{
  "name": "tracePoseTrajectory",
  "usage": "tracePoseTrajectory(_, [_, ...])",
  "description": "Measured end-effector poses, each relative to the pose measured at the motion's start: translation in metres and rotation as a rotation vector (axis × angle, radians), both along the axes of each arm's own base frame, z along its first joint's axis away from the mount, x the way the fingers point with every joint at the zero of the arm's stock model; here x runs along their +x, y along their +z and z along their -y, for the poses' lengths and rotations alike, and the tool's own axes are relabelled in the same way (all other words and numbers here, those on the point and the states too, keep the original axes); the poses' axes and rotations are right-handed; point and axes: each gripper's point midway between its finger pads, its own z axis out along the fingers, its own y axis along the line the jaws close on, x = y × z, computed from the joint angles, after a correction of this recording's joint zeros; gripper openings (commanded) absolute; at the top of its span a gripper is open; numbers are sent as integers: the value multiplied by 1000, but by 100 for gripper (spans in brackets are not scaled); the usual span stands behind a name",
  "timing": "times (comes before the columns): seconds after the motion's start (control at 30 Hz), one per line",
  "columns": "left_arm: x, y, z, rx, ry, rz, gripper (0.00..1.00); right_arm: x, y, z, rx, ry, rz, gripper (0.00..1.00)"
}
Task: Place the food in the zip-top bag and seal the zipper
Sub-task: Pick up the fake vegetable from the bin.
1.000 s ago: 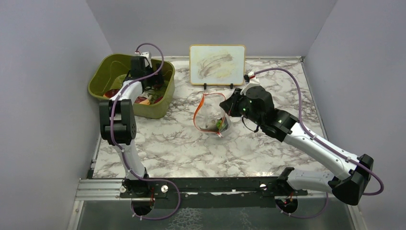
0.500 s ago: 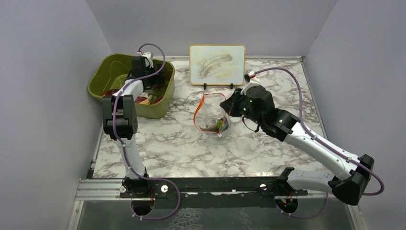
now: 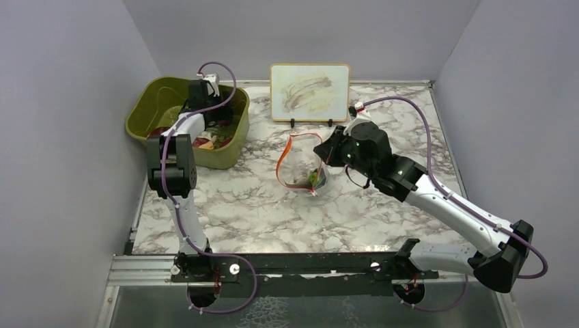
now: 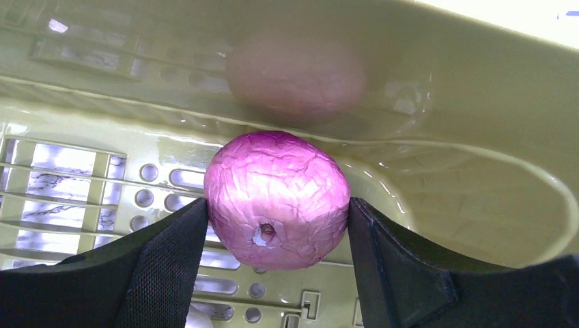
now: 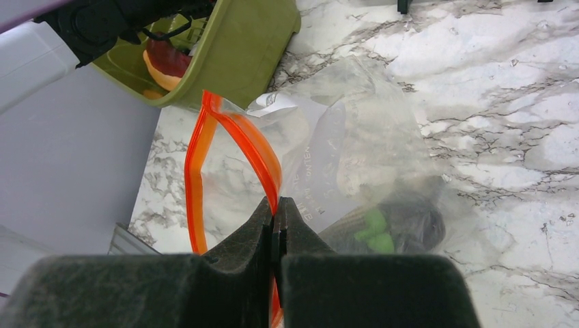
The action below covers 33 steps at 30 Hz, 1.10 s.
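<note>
My left gripper is down inside the olive-green bin. Its black fingers press both sides of a round, crinkled pink-purple food piece. From above, that gripper is mostly hidden by its own arm. My right gripper is shut on the zipper, the orange-red strip, and holds the mouth of the clear zip-top bag up and open. Green and dark food pieces lie in the bag's bottom. The bag sits mid-table beside my right gripper.
More food, red and orange pieces, lies in the bin at the back left. A smeared white board stands on small feet at the table's back edge, behind the bag. Grey walls enclose the marble table on three sides.
The left jaws have closed in onto the pink-purple piece, and the left arm has shifted slightly over the bin. The right arm and the bag have not moved.
</note>
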Motion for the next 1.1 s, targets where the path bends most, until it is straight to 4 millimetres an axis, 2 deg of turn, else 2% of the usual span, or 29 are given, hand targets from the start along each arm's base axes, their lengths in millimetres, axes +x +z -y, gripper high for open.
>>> tracePoseTrajectory(0.27, [0, 0, 0, -3, 4, -2, 48, 0, 0, 0, 2, -1, 0, 1])
tracePoseTrajectory(0.53, [-6, 5, 0, -22, 29, -20, 46, -1, 2, 0, 7, -2, 1, 1])
tracePoseTrajectory(0.7, [-15, 28, -2, -25, 54, 6, 45, -3, 0, 2, 14, -5, -5, 1])
tracePoseTrajectory(0.97, [-30, 85, -2, -43, 77, 100, 43, -3, -1, 1, 24, -8, -10, 1])
tracePoseTrajectory(1.1, [-46, 102, 0, -62, 87, 122, 42, 0, -8, -1, 12, -9, -21, 1])
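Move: The left fingers already hold the purple fake vegetable at the bin's bottom; the bag mouth it is bound for is about 28 cm back, 26 cm right and 15 cm higher. A magenta vegetable lies some 9 cm back and 2 cm right, the white one about 8 cm back and 5 cm left. From the right hand, pinching the zipper edge, the mouth's middle is about 6 cm left, level fore-and-aft and 2 cm lower. After a brief hold, the left hand lifts the gripped fake vegetable about 10 cm and draws back 5 cm. ##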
